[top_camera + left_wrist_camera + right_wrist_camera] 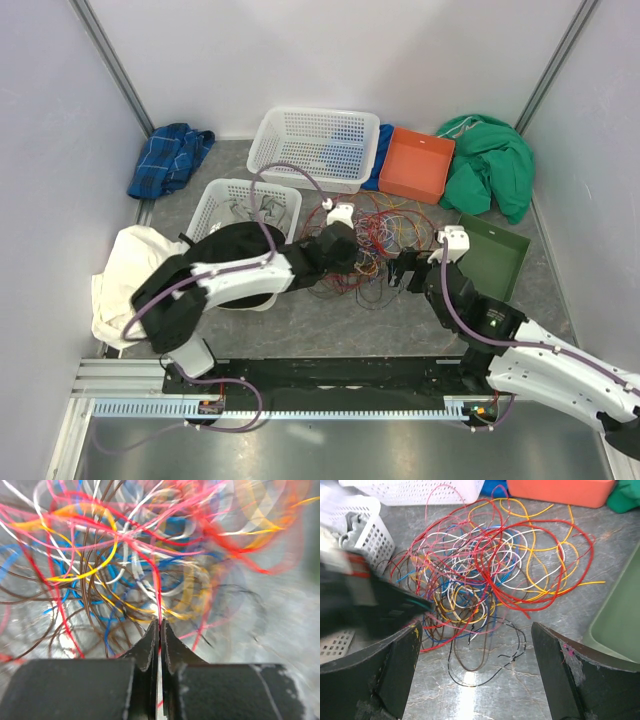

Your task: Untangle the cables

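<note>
The cables (385, 235) lie as a loose tangle of red, orange, yellow, blue, white and brown wires on the grey table between the arms. My left gripper (347, 252) sits at the tangle's left side. In the left wrist view its jaws (160, 626) are shut on a thin red wire (157, 587) that runs up into the tangle (125, 555). My right gripper (405, 272) is at the tangle's near right edge. In the right wrist view it (477, 652) is wide open and empty, just short of the tangle (490, 570), above a thin black wire (517, 652).
A small white basket (222, 196) stands left of the tangle and a larger white basket (315, 145) behind it. An orange bin (415, 165) and a green cloth (490, 160) are at the back right, and a green bin (495, 255) at the right. Blue cloth (170, 155), white cloth (125, 275).
</note>
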`<state>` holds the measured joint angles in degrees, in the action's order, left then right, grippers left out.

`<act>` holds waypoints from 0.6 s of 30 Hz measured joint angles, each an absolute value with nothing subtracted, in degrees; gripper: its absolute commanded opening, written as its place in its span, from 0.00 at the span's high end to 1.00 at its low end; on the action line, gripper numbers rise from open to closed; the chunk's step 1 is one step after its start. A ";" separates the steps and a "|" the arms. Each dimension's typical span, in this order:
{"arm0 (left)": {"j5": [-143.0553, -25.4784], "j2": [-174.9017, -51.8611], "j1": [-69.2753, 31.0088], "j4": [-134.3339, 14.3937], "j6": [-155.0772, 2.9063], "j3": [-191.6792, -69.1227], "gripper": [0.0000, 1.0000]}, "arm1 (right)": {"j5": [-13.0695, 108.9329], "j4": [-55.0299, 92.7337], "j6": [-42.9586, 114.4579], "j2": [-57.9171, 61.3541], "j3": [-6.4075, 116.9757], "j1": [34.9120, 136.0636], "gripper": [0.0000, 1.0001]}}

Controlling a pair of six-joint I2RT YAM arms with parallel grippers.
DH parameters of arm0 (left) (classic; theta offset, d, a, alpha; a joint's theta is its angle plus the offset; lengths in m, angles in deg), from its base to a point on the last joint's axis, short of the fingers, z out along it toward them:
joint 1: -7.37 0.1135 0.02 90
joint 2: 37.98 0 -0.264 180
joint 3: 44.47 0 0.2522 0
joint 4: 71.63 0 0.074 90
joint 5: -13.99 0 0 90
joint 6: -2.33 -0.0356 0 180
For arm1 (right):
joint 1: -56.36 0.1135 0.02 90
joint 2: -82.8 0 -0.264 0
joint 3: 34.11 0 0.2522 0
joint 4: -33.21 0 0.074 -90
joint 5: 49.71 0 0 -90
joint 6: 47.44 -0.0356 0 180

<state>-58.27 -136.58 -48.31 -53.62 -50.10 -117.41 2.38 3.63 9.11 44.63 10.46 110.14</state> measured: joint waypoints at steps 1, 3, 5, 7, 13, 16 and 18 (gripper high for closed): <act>-59.23 -133.22 -48.27 -53.57 -51.04 -116.84 0.98 | 2.23 3.26 9.18 45.17 10.52 110.14 0.02; -61.42 -126.09 -48.25 -53.66 -52.62 -116.62 0.98 | 1.48 2.41 9.33 46.64 10.72 110.14 0.02; -63.06 -118.79 -48.25 -54.01 -53.69 -116.64 0.98 | 0.81 1.93 9.37 48.74 10.89 110.14 0.02; -64.34 -111.80 -48.25 -54.51 -54.48 -116.80 0.98 | 0.39 1.80 9.55 52.04 10.92 110.14 0.02; -67.25 -102.66 -48.25 -54.66 -55.90 -122.68 0.98 | 3.47 4.46 11.45 58.05 10.92 110.12 0.03; -68.56 -102.64 -48.25 -53.68 -56.29 -125.52 0.98 | 7.65 6.65 12.37 58.40 10.83 110.12 0.04; -69.50 -103.12 -48.25 -52.83 -56.53 -127.62 0.98 | 10.36 8.49 12.94 58.48 10.59 110.14 0.04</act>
<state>-69.50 -103.12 -48.25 -52.83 -56.53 -127.62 10.36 8.49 12.94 58.48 10.59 110.14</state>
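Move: At the near-left part of the tangle, the left hand already has red and pink strands pinched; the cable pile's middle lies about 2 cm ahead, 3 cm right and 5 cm below. From that hand the far white basket is some 20 cm ahead and 9 cm left, the orange box 17 cm ahead and 12 cm right. From the open right hand, the pile is roughly 7 cm ahead, 6 cm left and 16 cm below. Hauling the pinched strands straight up out of the tangle, the left hand climbs some 32 cm, fast and then easing off, while the shut fingers keep their hold and the wrist swings up about 40 degrees, its right side rising. The right hand, wide open and empty, rises about 7 cm and tilts up slightly. ##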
